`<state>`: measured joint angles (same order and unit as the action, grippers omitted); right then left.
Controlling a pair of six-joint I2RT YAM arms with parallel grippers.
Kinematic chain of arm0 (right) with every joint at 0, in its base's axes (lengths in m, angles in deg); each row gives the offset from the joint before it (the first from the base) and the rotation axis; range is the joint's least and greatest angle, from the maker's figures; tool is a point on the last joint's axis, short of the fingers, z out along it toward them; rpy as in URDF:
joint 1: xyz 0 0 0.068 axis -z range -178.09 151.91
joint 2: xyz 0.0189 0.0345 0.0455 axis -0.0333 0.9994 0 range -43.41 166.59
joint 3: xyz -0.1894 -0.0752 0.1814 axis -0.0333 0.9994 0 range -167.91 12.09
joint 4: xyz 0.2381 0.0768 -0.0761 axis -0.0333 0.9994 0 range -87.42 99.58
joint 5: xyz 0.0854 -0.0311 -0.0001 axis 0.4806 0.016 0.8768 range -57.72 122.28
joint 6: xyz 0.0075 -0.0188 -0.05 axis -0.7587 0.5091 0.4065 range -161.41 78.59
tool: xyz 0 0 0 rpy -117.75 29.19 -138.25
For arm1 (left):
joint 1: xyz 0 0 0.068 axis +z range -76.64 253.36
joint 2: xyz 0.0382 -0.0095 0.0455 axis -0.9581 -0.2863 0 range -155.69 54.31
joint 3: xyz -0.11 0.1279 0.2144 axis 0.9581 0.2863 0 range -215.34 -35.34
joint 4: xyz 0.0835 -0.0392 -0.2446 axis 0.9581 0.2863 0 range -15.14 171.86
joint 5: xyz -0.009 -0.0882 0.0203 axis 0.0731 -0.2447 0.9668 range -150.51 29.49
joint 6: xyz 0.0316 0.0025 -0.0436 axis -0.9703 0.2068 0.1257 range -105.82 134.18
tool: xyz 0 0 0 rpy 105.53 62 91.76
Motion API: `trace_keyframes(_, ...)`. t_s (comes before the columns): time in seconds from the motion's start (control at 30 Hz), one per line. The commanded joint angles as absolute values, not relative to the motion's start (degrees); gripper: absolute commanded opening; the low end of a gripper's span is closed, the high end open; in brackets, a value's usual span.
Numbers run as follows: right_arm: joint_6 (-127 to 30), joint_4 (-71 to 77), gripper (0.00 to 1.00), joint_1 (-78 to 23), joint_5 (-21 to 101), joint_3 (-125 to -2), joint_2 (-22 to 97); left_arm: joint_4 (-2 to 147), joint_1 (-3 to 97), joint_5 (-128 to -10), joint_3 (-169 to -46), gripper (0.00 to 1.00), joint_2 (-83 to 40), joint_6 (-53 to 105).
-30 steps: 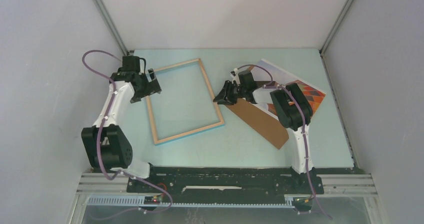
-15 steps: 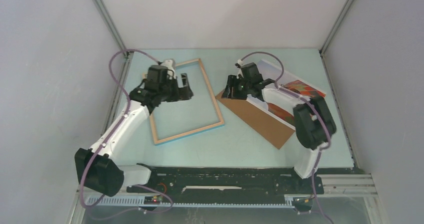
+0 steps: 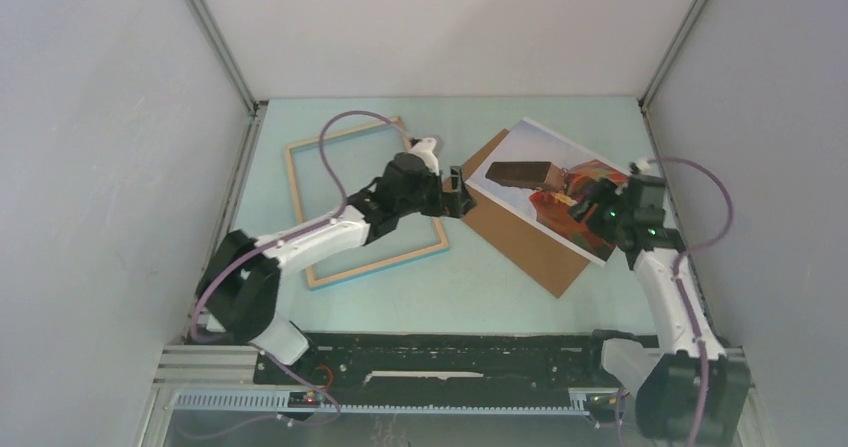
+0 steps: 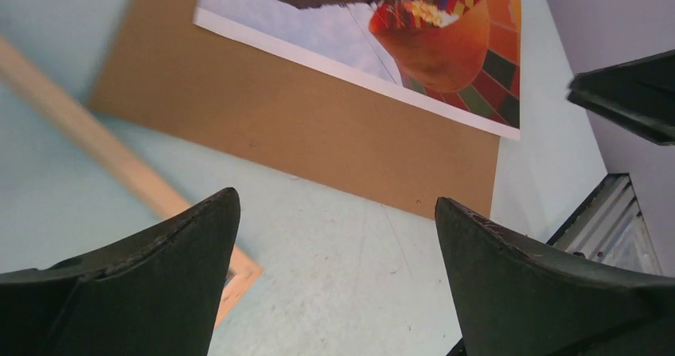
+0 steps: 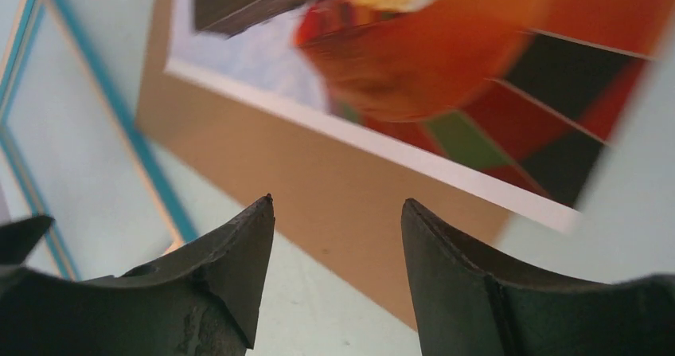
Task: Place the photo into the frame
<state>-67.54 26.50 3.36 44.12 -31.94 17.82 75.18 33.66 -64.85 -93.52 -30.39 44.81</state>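
Note:
The photo lies face up, its orange-red balloon and dark basket showing, on top of a brown backing board right of centre. The frame lies flat at left centre, light wood with a teal edge. My left gripper reaches over the frame's right rail to the board's left corner, open and holding nothing. In the left wrist view the gripper hangs over bare table, the board and photo beyond. My right gripper hovers over the photo's right part, open and holding nothing. In the right wrist view the gripper is above the board.
Grey walls close the table on the left, back and right. The aluminium rail with the arm bases runs along the near edge. The left arm's purple cable loops above the frame. The right gripper's fingers show at the left wrist view's right edge.
The left arm swung right, from the frame's left corner across it to the board's left corner. The right arm pulled back right off the board's left end, its jaws widening.

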Motion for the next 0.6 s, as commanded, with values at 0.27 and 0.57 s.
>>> trace_keyframes(0.27, -73.98, 23.02, 0.65, 42.86, 60.7, -19.81, 15.42, 60.43, 29.47, -65.04, -95.24, 1.0, -38.73, 37.75)
trace_keyframes(0.57, -69.14, 19.47, 0.62, 48.39, 66.86, -20.08, 26.22, 59.39, 29.59, -64.41, -94.12, 1.0, -39.55, 35.86)
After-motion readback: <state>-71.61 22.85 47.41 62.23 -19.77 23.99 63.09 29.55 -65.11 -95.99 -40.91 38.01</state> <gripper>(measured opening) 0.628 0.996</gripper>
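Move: The photo's middle lies some 16 cm ahead and 26 cm to the right of the left hand, about 16 cm below. The brown board under it is centred roughly 6 cm ahead and 19 cm right of that hand, the frame 11 cm ahead and 27 cm left. From the right hand, the photo's middle is about 21 cm ahead, 1 cm left and 13 cm below; its near right corner is some 6 cm back and 10 cm right. Swing the right gripper out to the right about 15 cm while drawing it back 6 cm, then sink it some 8 cm beside the photo's near right corner. Turn it clockwise some 35 degrees and roll its left side up; leave the fingers part-open. Ease the wide-open left gripper about 5 cm right towards the board and photo, dipping slightly, and touch nothing. ##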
